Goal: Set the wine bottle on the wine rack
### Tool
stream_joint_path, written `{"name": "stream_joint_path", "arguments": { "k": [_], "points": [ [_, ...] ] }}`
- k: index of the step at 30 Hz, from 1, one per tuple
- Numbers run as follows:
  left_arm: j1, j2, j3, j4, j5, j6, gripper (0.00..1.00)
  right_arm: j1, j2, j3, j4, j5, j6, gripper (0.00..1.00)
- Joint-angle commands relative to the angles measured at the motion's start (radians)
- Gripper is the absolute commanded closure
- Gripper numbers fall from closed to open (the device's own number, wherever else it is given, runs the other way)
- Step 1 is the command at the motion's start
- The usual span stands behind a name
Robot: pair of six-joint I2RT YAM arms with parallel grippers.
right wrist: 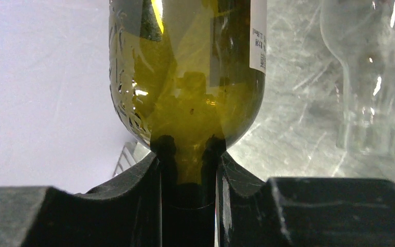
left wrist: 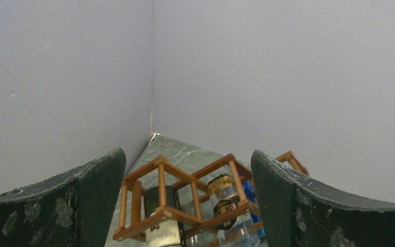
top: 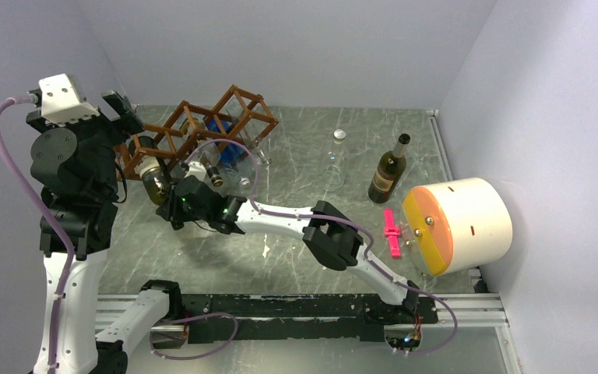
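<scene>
The reddish-brown wine rack (top: 191,117) stands at the back left; it also shows in the left wrist view (left wrist: 159,164). An olive-green wine bottle (top: 152,175) with a white label lies with its body in the rack's leftmost cell (left wrist: 160,200). Its neck points out toward the near side. My right gripper (top: 175,201) is shut on that neck, the fingers pinching just below the shoulder (right wrist: 187,154) of the bottle (right wrist: 185,77). My left gripper (top: 124,111) is open and empty, raised above the rack's left end (left wrist: 186,159).
A clear bottle (top: 232,167) and a blue item (top: 219,128) lie in other rack cells. A clear bottle (top: 337,160) and a dark wine bottle (top: 389,171) stand mid-table. A white drum with an orange face (top: 455,226) and a pink piece (top: 392,232) are at the right.
</scene>
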Motion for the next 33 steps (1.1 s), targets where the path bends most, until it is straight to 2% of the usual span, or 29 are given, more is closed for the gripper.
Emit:
{"name": "stream_joint_path", "arguments": {
  "k": [1, 5, 9, 12, 16, 23, 29, 33],
  "points": [
    [0.010, 0.004, 0.027, -0.077, 0.016, 0.031, 0.05, -0.048, 0.027, 0.117, 0.148, 0.071, 0.068, 0.83],
    [0.010, 0.000, 0.026, -0.079, 0.029, 0.030, 0.05, -0.054, 0.096, 0.230, 0.123, 0.063, 0.075, 0.78],
    [0.010, 0.003, 0.036, -0.088, 0.029, 0.024, 0.05, -0.065, 0.138, 0.271, 0.129, 0.057, 0.092, 0.77],
    [0.010, 0.006, 0.039, -0.092, 0.035, 0.026, 0.05, -0.072, 0.152, 0.267, 0.165, 0.052, 0.075, 0.73],
    [0.011, 0.004, 0.037, -0.096, 0.039, 0.030, 0.05, -0.072, 0.159, 0.237, 0.242, 0.072, 0.031, 0.60],
    [0.010, -0.002, 0.031, -0.107, 0.040, 0.035, 0.05, -0.072, 0.191, 0.264, 0.265, 0.107, 0.025, 0.53],
    [0.010, 0.000, 0.032, -0.115, 0.036, 0.042, 0.05, -0.073, 0.209, 0.282, 0.280, 0.129, 0.005, 0.42],
    [0.011, 0.001, 0.036, -0.119, 0.034, 0.043, 0.05, -0.070, 0.169, 0.220, 0.313, 0.125, -0.006, 0.38]
  ]
}}
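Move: The right hand already grips the wine bottle by its neck, with the base end already in the rack's left-end cell; that cell's middle lies about 15 cm ahead, 7 cm left and roughly level. The gold-capped bottle in the next cell is some 16 cm ahead and 9 cm right of this hand, and the blue bottle about 18 cm ahead and 17 cm right. From the empty left hand, the left-end cell is some 12 cm ahead, 3 cm left and 36 cm below. Keeping its pinch on the neck, the right hand first pushes the bottle about 5 cm forward and left, deeper into the rack's left-end cell. Its fingers then open to let go of the neck, and the hand heads forward and up about 5 cm each way towards the rack's front, fingertips tilting up to some 20 degrees in all, while the open left hand sinks a couple of centimetres high above. ##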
